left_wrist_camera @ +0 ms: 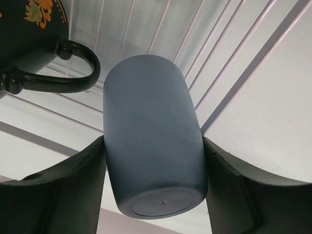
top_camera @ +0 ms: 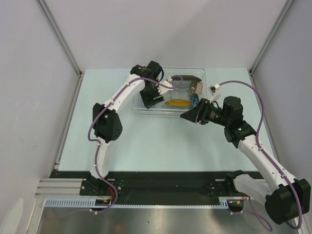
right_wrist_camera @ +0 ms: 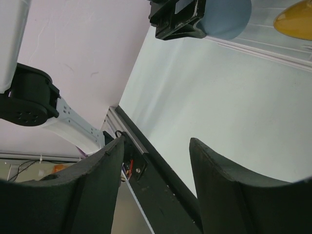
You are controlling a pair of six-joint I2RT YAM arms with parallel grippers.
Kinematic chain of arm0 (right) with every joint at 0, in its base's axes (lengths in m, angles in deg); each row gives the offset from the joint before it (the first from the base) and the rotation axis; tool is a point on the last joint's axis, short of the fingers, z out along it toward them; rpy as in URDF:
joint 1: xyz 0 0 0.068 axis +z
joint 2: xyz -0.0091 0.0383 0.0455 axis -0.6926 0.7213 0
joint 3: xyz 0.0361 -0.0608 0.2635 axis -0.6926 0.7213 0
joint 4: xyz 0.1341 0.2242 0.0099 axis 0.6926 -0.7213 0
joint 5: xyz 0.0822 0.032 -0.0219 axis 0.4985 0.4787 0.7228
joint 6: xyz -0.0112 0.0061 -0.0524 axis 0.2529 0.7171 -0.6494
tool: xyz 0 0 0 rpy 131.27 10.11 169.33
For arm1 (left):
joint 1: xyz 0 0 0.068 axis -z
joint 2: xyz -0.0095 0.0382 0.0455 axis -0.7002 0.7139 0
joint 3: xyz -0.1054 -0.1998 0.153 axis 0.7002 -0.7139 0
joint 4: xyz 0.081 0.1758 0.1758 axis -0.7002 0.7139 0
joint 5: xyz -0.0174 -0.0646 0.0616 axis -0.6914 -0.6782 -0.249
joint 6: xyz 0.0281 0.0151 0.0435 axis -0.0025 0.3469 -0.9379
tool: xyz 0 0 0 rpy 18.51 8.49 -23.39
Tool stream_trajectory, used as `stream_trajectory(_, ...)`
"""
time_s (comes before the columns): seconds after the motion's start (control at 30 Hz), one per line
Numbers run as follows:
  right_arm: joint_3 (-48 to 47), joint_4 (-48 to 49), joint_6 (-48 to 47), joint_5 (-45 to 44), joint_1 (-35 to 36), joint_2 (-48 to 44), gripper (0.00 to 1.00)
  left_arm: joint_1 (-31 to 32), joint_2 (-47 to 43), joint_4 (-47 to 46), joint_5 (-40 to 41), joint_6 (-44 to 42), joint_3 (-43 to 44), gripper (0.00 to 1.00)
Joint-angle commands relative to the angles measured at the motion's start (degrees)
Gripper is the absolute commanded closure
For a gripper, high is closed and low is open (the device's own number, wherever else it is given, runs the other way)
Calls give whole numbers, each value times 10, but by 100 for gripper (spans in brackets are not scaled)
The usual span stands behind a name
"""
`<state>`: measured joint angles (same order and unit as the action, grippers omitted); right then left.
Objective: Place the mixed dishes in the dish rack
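Observation:
My left gripper (left_wrist_camera: 153, 161) is shut on the light blue cup (left_wrist_camera: 151, 136), gripping its sides near the base. It holds the cup over the ribbed floor of the clear dish rack (left_wrist_camera: 273, 97). A dark mug (left_wrist_camera: 29, 48) with a looped handle lies just beside the cup. From above, the left gripper (top_camera: 148, 100) reaches into the rack's (top_camera: 161, 113) left part. The yellow-brown saucer (top_camera: 178, 103), blue patterned bowl (top_camera: 194, 100) and red-white patterned bowl (top_camera: 197, 87) lie inside. My right gripper (top_camera: 187, 117) hangs open and empty by the rack's front right edge.
The right wrist view looks across the pale table (right_wrist_camera: 234, 107) toward the left arm's base (right_wrist_camera: 29, 97) and the black rail (right_wrist_camera: 161, 185) at the near edge. The cup (right_wrist_camera: 229, 17) and saucer (right_wrist_camera: 295, 19) show at its top.

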<state>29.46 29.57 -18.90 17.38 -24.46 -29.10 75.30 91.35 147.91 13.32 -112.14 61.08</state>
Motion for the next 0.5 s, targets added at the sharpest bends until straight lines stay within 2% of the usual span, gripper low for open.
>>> stream_trajectory(0.0,5,20,8,8,-2,-7,39,14,31,-97,-34,-15,4,100)
stream_trajectory(0.47,21,40,12,9,-2,-2,41,14,-10,-215,-73,3,3,100)
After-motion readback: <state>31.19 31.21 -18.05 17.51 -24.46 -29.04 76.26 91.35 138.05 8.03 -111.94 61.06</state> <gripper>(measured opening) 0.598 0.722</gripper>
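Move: My left hand holds the blue cup upside down at the front left of the dish rack. The open spot there lies about 5 cm to my right, 2 cm ahead and 6 cm below. The yellow plate stands some 12 cm to the right, level with my hand, and the black mug about 10 cm straight ahead, both slightly lower. From my right hand the spot is roughly 15 cm ahead, 11 cm left and 18 cm down. After a near standstill I swing my left hand to the right and somewhat forward, about 5 cm in all and gathering speed, rising barely 1 cm. The wrist tilts some 10 degrees, so the fingertips and the cup's rim swing right and forward, towards the yellow plate. My fingers keep their hold on the cup, and the rack is pushed along the same way. ##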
